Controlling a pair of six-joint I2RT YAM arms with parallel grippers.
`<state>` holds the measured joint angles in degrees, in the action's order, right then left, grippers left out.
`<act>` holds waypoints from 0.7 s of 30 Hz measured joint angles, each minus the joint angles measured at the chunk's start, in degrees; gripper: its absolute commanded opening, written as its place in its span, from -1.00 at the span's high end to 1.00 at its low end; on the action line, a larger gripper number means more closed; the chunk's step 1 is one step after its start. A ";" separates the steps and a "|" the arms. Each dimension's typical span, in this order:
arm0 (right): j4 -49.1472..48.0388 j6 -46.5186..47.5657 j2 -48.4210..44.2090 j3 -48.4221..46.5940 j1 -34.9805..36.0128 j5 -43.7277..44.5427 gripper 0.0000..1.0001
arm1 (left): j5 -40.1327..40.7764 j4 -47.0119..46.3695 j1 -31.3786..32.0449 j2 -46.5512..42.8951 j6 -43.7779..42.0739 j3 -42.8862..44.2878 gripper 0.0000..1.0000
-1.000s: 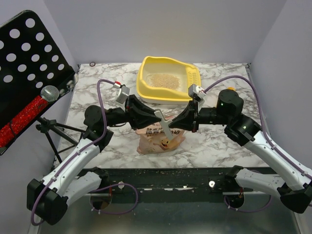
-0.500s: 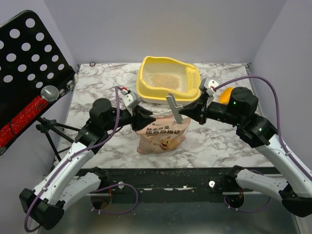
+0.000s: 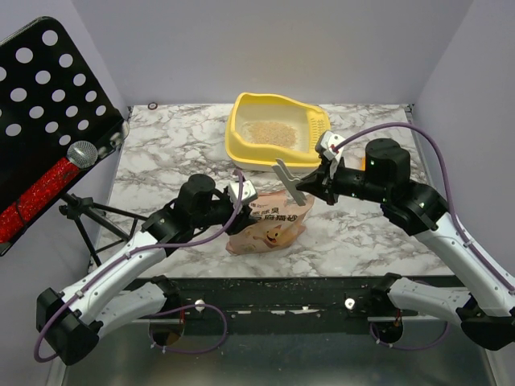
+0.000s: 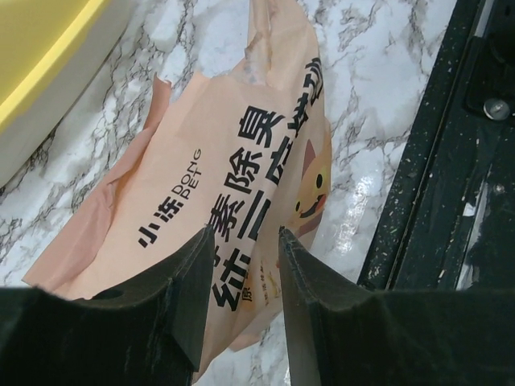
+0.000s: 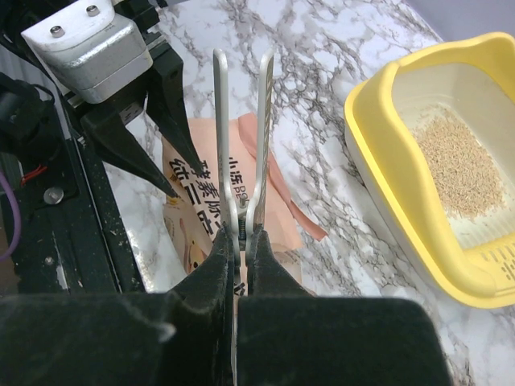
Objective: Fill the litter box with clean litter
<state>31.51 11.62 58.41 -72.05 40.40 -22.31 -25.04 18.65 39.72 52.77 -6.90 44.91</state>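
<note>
The pale-yellow litter box (image 3: pixel 238 137) stands at the back middle of the table, with a thin patch of clean litter (image 3: pixel 269 133) inside; both show again at the right of the right wrist view, litter box (image 5: pixel 386 173) and litter (image 5: pixel 459 161). A crumpled tan printed bag (image 3: pixel 267 227) stands upright in front of the box. My right gripper (image 3: pixel 312 189) is shut on a silver spring clip (image 5: pixel 241 121), held in the air above the bag's top. My left gripper (image 4: pixel 245 249) hangs open just over the bag (image 4: pixel 233 177), nothing between its fingers.
A black perforated music stand (image 3: pixel 48 88) with a microphone (image 3: pixel 80 153) and tripod stands off the table's left edge. A black rail (image 3: pixel 282 285) runs along the table's near edge. Walls close in the back and right sides.
My left gripper opened wider, drew back from the clip and dropped low over the bag. My right gripper moved the clip away toward the litter box and kept it.
</note>
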 measured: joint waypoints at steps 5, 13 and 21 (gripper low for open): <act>1.20 0.61 0.33 0.04 0.00 -0.28 0.99 | 2.84 0.33 0.94 0.13 -1.66 -1.68 0.07; 1.22 1.99 2.25 0.72 0.00 -2.60 0.99 | 6.01 0.33 1.29 4.35 -2.49 -2.25 1.00; 1.79 5.16 5.68 1.53 0.00 -6.05 0.99 | 7.50 0.24 1.55 5.95 -2.95 -2.25 1.00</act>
<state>33.30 16.78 64.10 -70.52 40.40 -28.36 -17.54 18.90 41.28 58.72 -9.85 42.65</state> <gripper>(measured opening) 0.038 0.011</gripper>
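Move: The litter bag's middle lies about 6 cm to the right of the open left hand, level with it fore and aft and some 10 cm below. From the right hand, which already holds the pale clip, the bag is about 8 cm left, 3 cm back and 23 cm down. The litter box lies some 24 cm ahead of the right hand and 7 cm left, 30 cm below. Left hand sinks about 5 cm and pinches the bag's upper fold; right hand lowers the clip towards it. ##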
